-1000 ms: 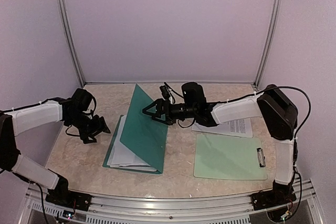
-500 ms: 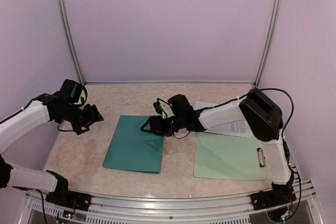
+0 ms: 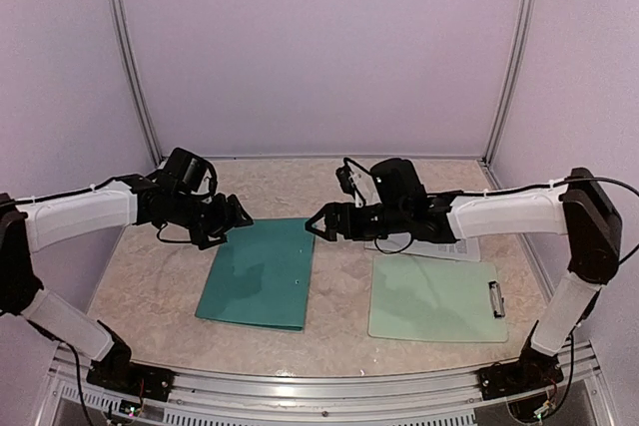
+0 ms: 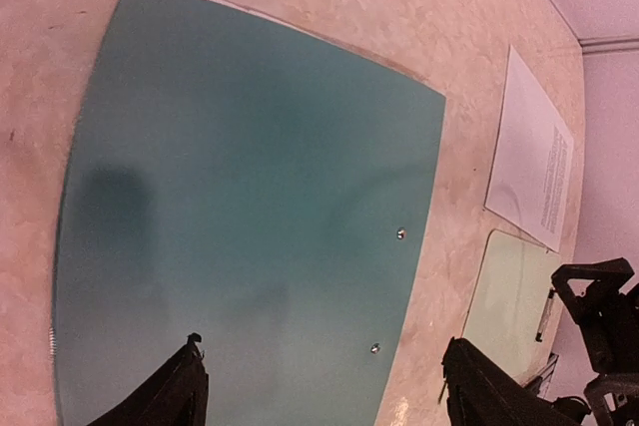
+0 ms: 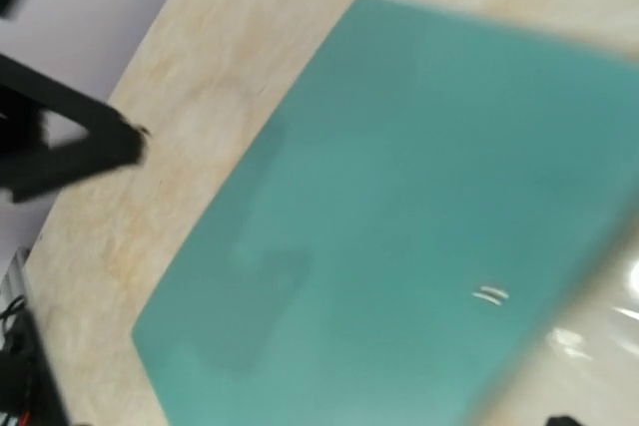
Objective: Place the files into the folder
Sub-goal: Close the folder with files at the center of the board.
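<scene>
The dark teal folder [image 3: 258,274] lies shut and flat on the table, left of centre; it fills the left wrist view [image 4: 250,207] and the right wrist view [image 5: 399,226]. One white printed sheet of the files [image 3: 457,243] lies on the table under my right arm, also in the left wrist view [image 4: 529,147]. Any sheets inside the folder are hidden. My left gripper [image 3: 235,218] hovers open over the folder's far left corner, nothing between its fingers [image 4: 324,391]. My right gripper [image 3: 315,223] is open and empty well above the folder's right edge.
A pale mint clipboard [image 3: 434,298] with a metal clip lies at the front right, its edge in the left wrist view [image 4: 509,286]. White walls and metal posts close in the back and sides of the marbled table [image 3: 339,336].
The folder's cover, raised a second ago with sheets showing beneath, has dropped shut. My right gripper has pulled back to the right. My left gripper has moved right, over the folder's corner.
</scene>
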`<action>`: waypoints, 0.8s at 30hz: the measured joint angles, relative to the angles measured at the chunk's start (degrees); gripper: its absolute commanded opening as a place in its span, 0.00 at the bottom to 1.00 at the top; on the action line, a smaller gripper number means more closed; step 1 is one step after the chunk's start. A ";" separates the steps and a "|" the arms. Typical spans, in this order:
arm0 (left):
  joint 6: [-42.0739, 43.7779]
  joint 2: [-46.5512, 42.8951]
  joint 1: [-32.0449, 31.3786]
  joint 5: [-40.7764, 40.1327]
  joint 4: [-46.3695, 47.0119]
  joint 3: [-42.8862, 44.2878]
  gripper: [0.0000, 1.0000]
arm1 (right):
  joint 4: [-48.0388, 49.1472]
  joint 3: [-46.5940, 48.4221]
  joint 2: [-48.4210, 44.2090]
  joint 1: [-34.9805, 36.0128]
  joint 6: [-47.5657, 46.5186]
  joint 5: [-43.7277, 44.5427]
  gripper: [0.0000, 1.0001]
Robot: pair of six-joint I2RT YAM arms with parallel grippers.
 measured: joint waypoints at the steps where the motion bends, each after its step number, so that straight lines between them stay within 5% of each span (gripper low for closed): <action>1: -0.09 1.73 -1.05 0.76 1.09 1.05 0.78 | -1.22 -2.03 -3.63 -0.66 -0.11 1.68 0.96; 12: 3.08 28.74 -14.93 10.36 7.13 26.71 0.77 | -10.75 -27.78 -29.44 -18.05 5.11 18.91 0.97; 18: 4.90 42.69 -19.50 14.84 6.40 38.38 0.75 | -10.73 -32.54 -29.86 -25.14 7.02 20.15 0.97; 24: 5.49 48.89 -20.04 16.37 4.24 39.60 0.74 | -7.39 -33.48 -26.64 -31.82 7.39 19.74 0.97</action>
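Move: The printed sheet lies about 11 cm ahead of my right hand, some 26 cm to its right and 15 cm below. The closed folder's middle is 14 cm to the right hand's left and 2 cm back, and the clipboard is 29 cm to its right and 8 cm back. From my left hand, over the folder, the sheet is about 47 cm right and 11 cm ahead, 13 cm lower; the folder's middle is 6 cm right and 2 cm back. I leave the closed folder with both hands open and sweep them to the right. My right hand swings some 32 cm until it hangs over the printed sheet, sinking about 8 cm and turning roughly 50 degrees clockwise. My left hand crosses over the folder past its right edge towards the sheet, about 26 cm, turning clockwise, then drops 9 cm to just above the bare table. ##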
